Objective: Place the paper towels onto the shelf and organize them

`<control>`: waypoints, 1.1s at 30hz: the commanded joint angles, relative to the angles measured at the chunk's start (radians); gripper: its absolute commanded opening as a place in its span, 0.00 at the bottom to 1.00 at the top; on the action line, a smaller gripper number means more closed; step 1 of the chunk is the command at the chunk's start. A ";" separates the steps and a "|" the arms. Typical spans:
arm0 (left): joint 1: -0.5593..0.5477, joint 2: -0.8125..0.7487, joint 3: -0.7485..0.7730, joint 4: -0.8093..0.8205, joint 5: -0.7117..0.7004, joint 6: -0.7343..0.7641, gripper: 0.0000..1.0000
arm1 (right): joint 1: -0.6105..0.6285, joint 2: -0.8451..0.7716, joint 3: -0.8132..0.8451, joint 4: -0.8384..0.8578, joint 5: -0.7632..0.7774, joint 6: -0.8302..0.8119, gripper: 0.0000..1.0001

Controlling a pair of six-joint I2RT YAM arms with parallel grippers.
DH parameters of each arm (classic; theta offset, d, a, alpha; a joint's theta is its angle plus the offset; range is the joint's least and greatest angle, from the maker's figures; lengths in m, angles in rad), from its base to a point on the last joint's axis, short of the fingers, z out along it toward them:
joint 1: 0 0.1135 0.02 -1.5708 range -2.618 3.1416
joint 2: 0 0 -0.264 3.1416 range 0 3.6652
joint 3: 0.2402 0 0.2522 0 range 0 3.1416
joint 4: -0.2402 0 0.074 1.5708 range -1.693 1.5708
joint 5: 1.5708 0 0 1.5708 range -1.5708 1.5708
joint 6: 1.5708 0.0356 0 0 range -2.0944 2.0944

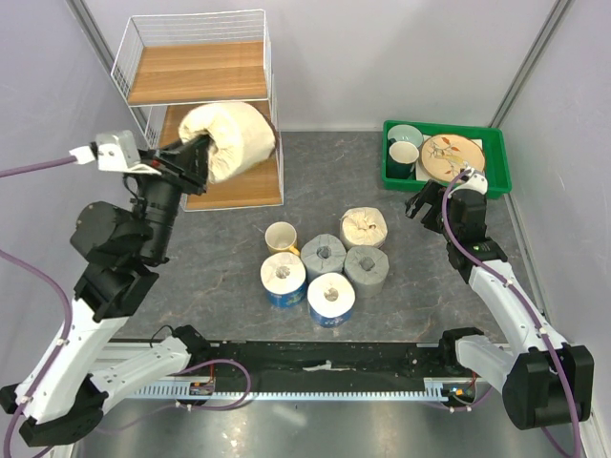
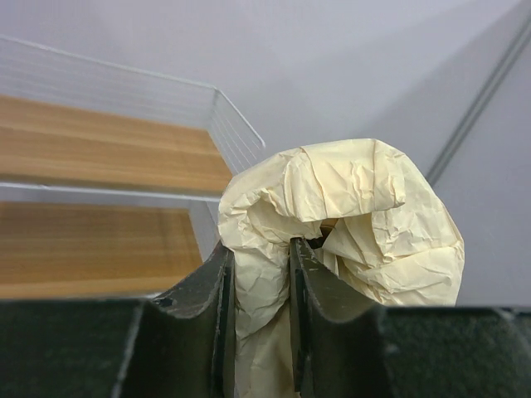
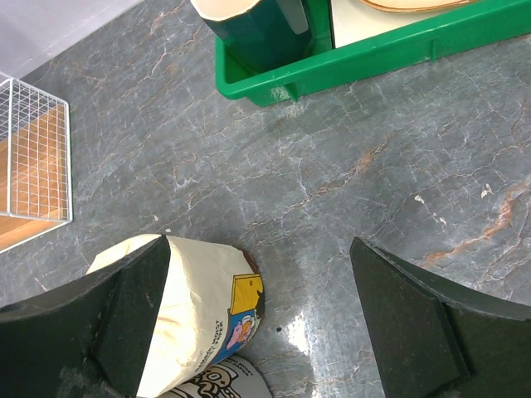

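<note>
My left gripper (image 1: 196, 157) is shut on the crumpled end wrap of a cream paper towel roll (image 1: 229, 141), held in the air over the middle board of the shelf (image 1: 196, 72). In the left wrist view the left gripper (image 2: 261, 274) pinches the wrap of this roll (image 2: 348, 215), with the shelf boards (image 2: 99, 149) behind. On the table stand another cream roll (image 1: 364, 227), two grey rolls (image 1: 323, 256) (image 1: 367, 267) and two white-and-blue rolls (image 1: 284, 279) (image 1: 330, 299). My right gripper (image 1: 420, 202) hangs open above the table; its wrist view shows the right gripper (image 3: 259, 249) beside the standing cream roll (image 3: 199, 315).
A mug with a yellow handle (image 1: 281, 237) stands at the back left of the roll cluster. A green tray (image 1: 430, 183) with cups and a plate sits at the back right, and its near wall (image 3: 373, 58) shows in the right wrist view. The shelf's wire corner (image 3: 33, 157) shows at that view's left edge.
</note>
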 commanded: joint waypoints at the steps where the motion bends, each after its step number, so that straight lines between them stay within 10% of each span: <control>1: -0.001 0.039 0.150 0.124 -0.168 0.169 0.19 | 0.004 -0.019 0.004 0.017 -0.004 0.009 0.98; 16: 0.063 0.356 0.520 0.136 -0.267 0.542 0.21 | 0.004 0.012 0.025 0.017 -0.007 -0.009 0.98; 33: 0.613 0.563 0.710 -0.120 0.208 0.091 0.20 | 0.005 0.050 0.050 0.015 -0.010 -0.022 0.98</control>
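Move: The left gripper already holds one cream paper towel roll, which sticks out to the right of the fingers. The middle of the rack's top shelf lies about 22 cm ahead of that gripper, 3 cm to its left and some 7 cm below. The middle shelf sits straight beneath that one, about 25 cm below the gripper; the mug stands 10 cm ahead, 10 cm to its right and 47 cm down. From the right gripper the top shelf is some 12 cm ahead, 45 cm left and 27 cm higher. Keep the left fingers shut on the paper towel roll and lift it about 10 cm, drifting a little left. Then swing the gripper forward some 12 cm and farther left, dipping slightly on the way, towards the left part of the top shelf; meanwhile turn the wrist roughly 35 degrees counter-clockwise and let its left side rise a little. ##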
